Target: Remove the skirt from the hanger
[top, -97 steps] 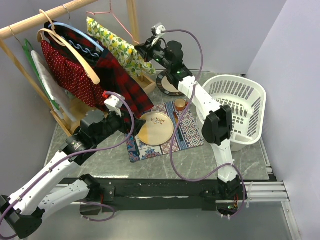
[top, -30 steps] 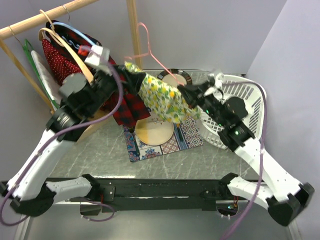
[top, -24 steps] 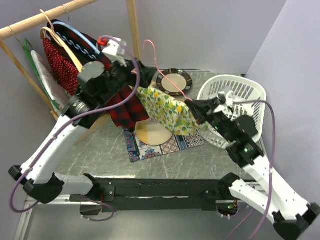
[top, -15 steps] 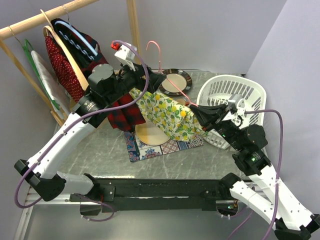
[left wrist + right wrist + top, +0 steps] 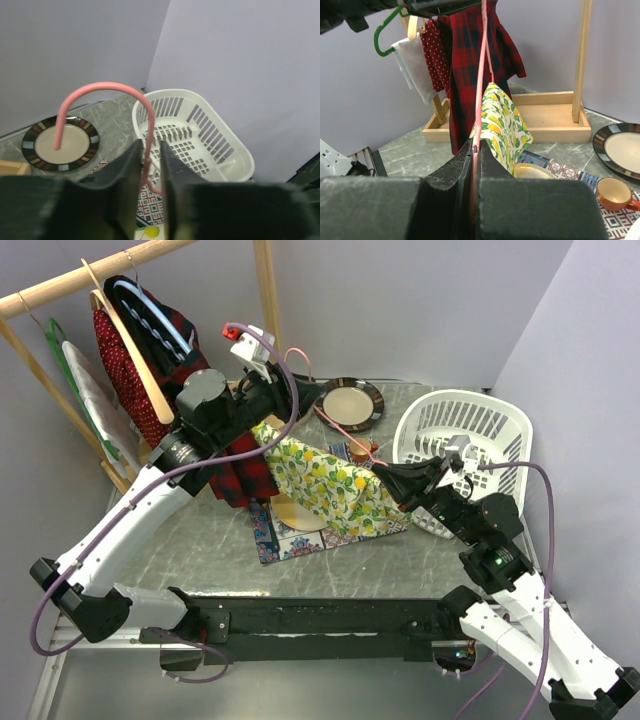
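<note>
The skirt [image 5: 330, 485], yellow lemon print, hangs on a pink wire hanger [image 5: 345, 430] held in the air between my two arms over the placemat. My left gripper [image 5: 283, 392] is at the hanger's neck. In the left wrist view its fingers [image 5: 127, 165] flank the pink wire below the hook [image 5: 100, 87] with a thin gap on each side. My right gripper [image 5: 475, 147] is shut on the hanger's lower wire [image 5: 481, 75], and the skirt [image 5: 502, 125] drapes just beyond it. The right gripper [image 5: 388, 478] sits beside the basket.
A white laundry basket [image 5: 470, 405] stands at the right. A dark-rimmed plate [image 5: 350, 403], an orange cup [image 5: 362, 450] and a tan plate lie on or near the patterned placemat [image 5: 300, 540]. A wooden rack [image 5: 90, 275] at the left holds a red plaid garment [image 5: 235, 475] and others.
The left gripper's jaws have narrowed around the hanger's neck. Hanger and skirt have moved away from the rack, and the right arm has shifted to the right with them.
</note>
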Robot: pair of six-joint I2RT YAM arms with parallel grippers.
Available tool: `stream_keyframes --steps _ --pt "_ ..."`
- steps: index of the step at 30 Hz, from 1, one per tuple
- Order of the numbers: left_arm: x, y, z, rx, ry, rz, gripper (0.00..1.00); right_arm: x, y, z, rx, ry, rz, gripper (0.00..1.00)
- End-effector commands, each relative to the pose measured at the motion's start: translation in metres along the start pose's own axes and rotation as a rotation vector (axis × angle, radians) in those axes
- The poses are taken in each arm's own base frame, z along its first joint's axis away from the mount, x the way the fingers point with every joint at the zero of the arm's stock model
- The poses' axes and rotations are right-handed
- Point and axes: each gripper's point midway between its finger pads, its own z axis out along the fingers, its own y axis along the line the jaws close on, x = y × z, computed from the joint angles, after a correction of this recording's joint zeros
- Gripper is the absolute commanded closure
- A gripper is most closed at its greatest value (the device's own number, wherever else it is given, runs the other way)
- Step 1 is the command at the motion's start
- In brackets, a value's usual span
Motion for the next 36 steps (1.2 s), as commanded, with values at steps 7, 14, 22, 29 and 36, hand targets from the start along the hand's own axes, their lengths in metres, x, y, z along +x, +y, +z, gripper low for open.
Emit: stream_keyframes --steps 7,14,22,29,36 --pt "-0.008 -0.001 0.008 0.012 -0.014 0.046 0.99 -0.035 -0.01 -0.007 0.12 -0.069 0.04 0.69" --pt "-0.028 0.02 0.022 -0.118 -0.052 0.046 0.99 -0.022 -0.031 -0.027 0.33 0.029 0.237 0.1" --pt "-0.058 0.022 0.031 -0.154 -0.144 0.019 0.99 -0.027 -0.04 -0.05 0.471 0.043 0.353 0.05" --pt "-0.088 0.019 0.046 -0.163 -0.222 -0.048 0.99 -0.03 -0.046 -0.051 0.509 -0.017 0.405 0.07" --pt "-0.111 0.013 0.053 -0.186 -0.301 -0.101 0.99 -0.034 -0.041 -0.028 0.446 -0.044 0.451 0.07"
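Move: The pink hanger's neck, just below its hook, already stands between the left hand's half-closed fingers; the lemon skirt's middle lies from there about 9 cm back, 3 cm right and 19 cm below, and a red plaid garment hangs some 18 cm left, roughly 2 cm ahead and 12 cm lower. The right hand grips the hanger's end, with the skirt about 9 cm left, 2 cm ahead and 10 cm below, and the white basket some 19 cm right, 17 cm ahead and 28 cm down. Forward by about 7 cm goes the left hand once its fingers have shut on the hanger's neck, dipping a little, then rising and turning counter-clockwise with its grip kept. The right hand opens wide, lets go of the hanger's end and backs off to the right some 7 cm, tipping down and turning clockwise. ##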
